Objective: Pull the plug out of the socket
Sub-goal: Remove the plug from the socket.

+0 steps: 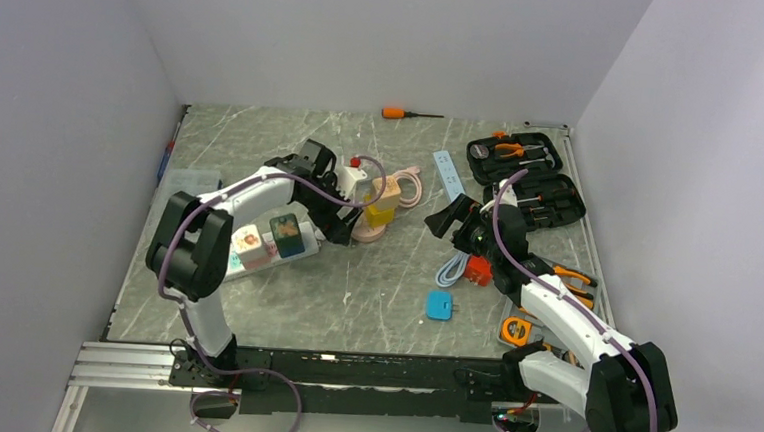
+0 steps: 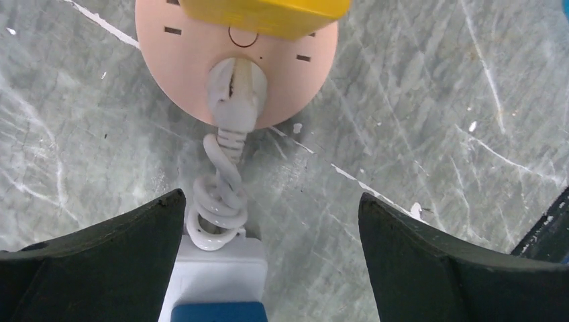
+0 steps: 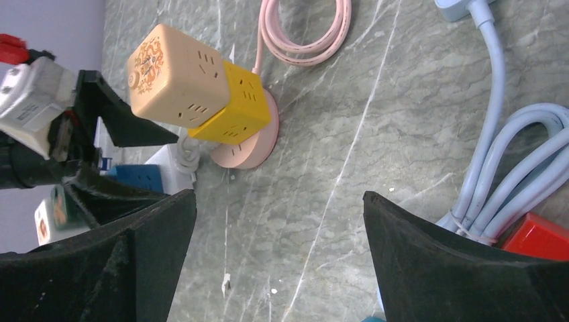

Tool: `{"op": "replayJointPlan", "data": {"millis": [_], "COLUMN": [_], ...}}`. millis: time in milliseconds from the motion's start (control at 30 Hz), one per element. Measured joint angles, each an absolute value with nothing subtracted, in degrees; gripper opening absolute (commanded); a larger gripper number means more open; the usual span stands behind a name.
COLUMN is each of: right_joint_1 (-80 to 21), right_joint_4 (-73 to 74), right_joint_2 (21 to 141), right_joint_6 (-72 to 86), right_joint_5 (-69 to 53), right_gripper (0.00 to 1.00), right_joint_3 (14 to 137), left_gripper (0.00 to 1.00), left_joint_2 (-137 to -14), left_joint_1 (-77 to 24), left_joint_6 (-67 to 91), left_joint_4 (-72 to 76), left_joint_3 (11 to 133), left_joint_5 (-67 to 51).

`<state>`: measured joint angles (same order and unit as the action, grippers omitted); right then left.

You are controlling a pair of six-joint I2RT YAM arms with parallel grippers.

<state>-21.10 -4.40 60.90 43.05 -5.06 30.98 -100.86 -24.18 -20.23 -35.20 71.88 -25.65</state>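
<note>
The socket (image 1: 266,247) is a long white power strip lying left of centre; its end with the blue lower part of a plug shows low in the left wrist view. Two blocky plugs stand on it, a pale one (image 1: 248,240) and a dark green one (image 1: 286,232). Its coiled white cord (image 2: 218,201) ends in a white plug (image 2: 235,94) seated in a round pink disc (image 2: 174,74). My left gripper (image 2: 272,201) hangs open over the strip's end, holding nothing, its left finger beside the cord. My right gripper (image 3: 278,198) is open over bare table, right of the disc.
Yellow (image 3: 235,111) and beige (image 3: 174,74) cube adapters are stacked on the disc, with a pink cable coil (image 1: 410,188) behind it. A light blue cable (image 3: 496,154), red block (image 1: 478,270) and blue adapter (image 1: 440,305) lie near the right arm. An open tool case (image 1: 526,175) sits at the back right.
</note>
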Motion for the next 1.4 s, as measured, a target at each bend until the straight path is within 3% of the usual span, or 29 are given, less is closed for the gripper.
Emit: {"op": "replayJointPlan", "data": {"millis": [333,433,600,733,833,1133,1400], "right_joint_1": [-21.1,-21.1,-21.1,-21.1,-21.1,-21.8,-26.6], "right_joint_4": [-4.4,-4.4,-4.8,-5.6,-6.5,-16.4,-26.5], "right_joint_2": [60.3,60.3,60.4,60.4,60.6,65.5,77.6], "right_joint_6": [42.4,42.2,42.2,42.7,43.8,54.3,61.4], "right_joint_5": [-4.9,-4.9,-5.0,-5.1,-5.6,-8.7,-10.1], "right_gripper": [0.95,0.94,0.93,0.93,0.93,0.93,0.92], "right_joint_3": [31.0,31.0,30.9,30.3,29.2,21.5,26.1], "left_gripper": [0.97,0.81,0.34,0.22,0.0,0.0,0.0], "left_joint_2": [-108.7,-109.2,-111.7,-112.7,-112.7,-112.8,-111.5], "left_joint_1": [-24.4,-24.6,-25.5,-26.9,-28.1,-27.3,-24.6], "left_joint_6": [-21.4,-22.1,-22.9,-23.3,-23.1,-14.3,-6.3], "left_joint_4": [-33.2,-32.5,-32.6,-33.0,-33.8,-37.3,-38.7], "left_joint_3": [73.3,73.9,76.8,78.1,78.6,80.4,80.8], "left_joint_5": [-19.8,-18.4,-18.0,-17.7,-17.5,-20.9,-28.7]}}
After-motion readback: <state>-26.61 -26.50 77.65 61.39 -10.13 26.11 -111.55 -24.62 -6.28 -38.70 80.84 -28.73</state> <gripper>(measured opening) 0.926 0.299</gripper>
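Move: The white plug in the near-left part of the pink round socket lies about 3 cm ahead of the open left hand, 4 cm right and 6 cm below. The socket's middle is 2 cm farther right, with the yellow plug on it 5 cm ahead and 7 cm right of that hand; the green plug stands 10 cm to its left, 1 cm back. From the right hand, the socket is about 4 cm ahead, 13 cm left and 12 cm below, its yellow plug 5 cm ahead, 12 cm left and 9 cm below. Down about 5 cm and some 3 cm forward, the left hand sinks to the white plug's coiled cord and pinches it just behind the plug, then pulls up about 3 cm while drawing back and to the right, the wrist turning some 15–20 degrees. The right hand, fingers still open, waits, then swings down and left towards the pink socket and yellow plug, without reaching them. ##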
